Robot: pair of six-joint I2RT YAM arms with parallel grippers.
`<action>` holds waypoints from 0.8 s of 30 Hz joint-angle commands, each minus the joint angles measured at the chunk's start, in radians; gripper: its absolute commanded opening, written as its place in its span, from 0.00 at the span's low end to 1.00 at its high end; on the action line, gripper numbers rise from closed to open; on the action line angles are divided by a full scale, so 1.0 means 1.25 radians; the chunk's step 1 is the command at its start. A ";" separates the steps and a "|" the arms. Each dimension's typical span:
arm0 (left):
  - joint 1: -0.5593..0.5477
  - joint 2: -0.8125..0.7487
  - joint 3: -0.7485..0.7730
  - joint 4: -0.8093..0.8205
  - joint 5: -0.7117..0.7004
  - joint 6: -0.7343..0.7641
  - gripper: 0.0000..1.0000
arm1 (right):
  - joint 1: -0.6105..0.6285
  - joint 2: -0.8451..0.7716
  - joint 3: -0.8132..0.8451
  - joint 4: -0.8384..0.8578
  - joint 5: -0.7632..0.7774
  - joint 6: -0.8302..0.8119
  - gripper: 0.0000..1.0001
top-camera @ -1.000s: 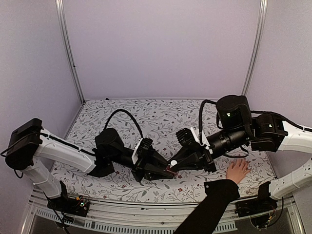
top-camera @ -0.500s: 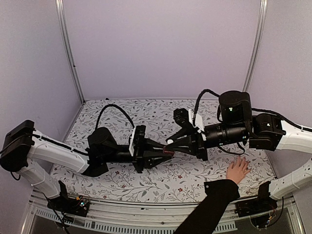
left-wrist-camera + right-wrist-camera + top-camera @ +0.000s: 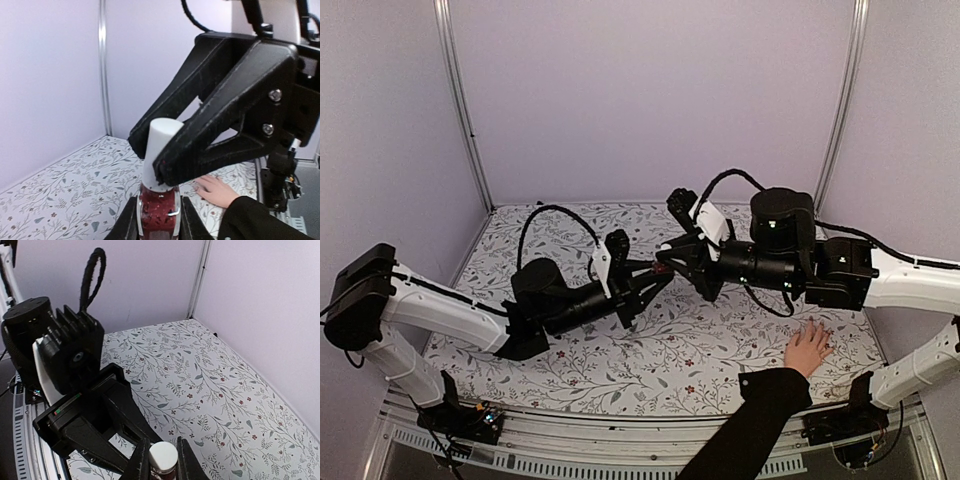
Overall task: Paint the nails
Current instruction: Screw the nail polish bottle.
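A small dark-red bottle (image 3: 159,212) with a white cap (image 3: 160,145) hangs in the air above the middle of the table. My left gripper (image 3: 159,222) is shut on the bottle's glass body. From the other side my right gripper (image 3: 163,462) is shut on the white cap (image 3: 163,455). In the top view the two grippers meet nose to nose at the bottle (image 3: 663,266). A light-skinned hand (image 3: 807,350) in a black sleeve (image 3: 750,420) lies flat at the front right with its fingers spread. Its nails are too small to make out.
The floral tablecloth (image 3: 620,370) covers the whole table. Lilac walls with metal corner posts (image 3: 465,110) close it in on three sides. The hand (image 3: 216,190) lies below and to the right of the held bottle, under the right arm (image 3: 840,270).
Both grippers, still shut on the bottle and its cap, have moved toward the back. The hand has stayed put.
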 commanded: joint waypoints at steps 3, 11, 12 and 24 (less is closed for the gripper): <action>-0.025 0.046 0.083 0.073 -0.192 0.035 0.00 | 0.001 0.084 -0.009 0.006 0.109 0.063 0.00; -0.031 0.060 0.103 0.046 -0.248 0.049 0.00 | -0.007 0.087 -0.014 0.037 0.123 0.103 0.00; -0.030 0.055 0.098 0.042 -0.245 0.047 0.00 | -0.008 0.081 -0.018 0.038 0.121 0.103 0.02; -0.004 0.016 0.070 -0.024 -0.045 -0.001 0.00 | -0.019 -0.068 -0.069 0.070 0.087 0.074 0.48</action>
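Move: The nail polish bottle stands upright in the left fingers, its middle within a centimetre or so of that hand's point. Its white cap sits about 4 cm above the left hand point, directly between the closed right fingers, so the bottle's middle lies about 3 cm straight below the right hand point. The person's hand rests on the table about 33 cm to the right of either hand, roughly level with it forward and back, and some 27 cm below the left hand, 30 below the right. The bottle, held upright by its body in the left fingers with its cap in the right, is carried forward about 4 cm and dips some 2 cm, while the left hand turns counter-clockwise and the right clockwise, about 15 degrees each, twisting the cap against the body. Both hands then ease back and up a little, the left unwinding about half its turn, as the right fingers open and let go of the cap. ##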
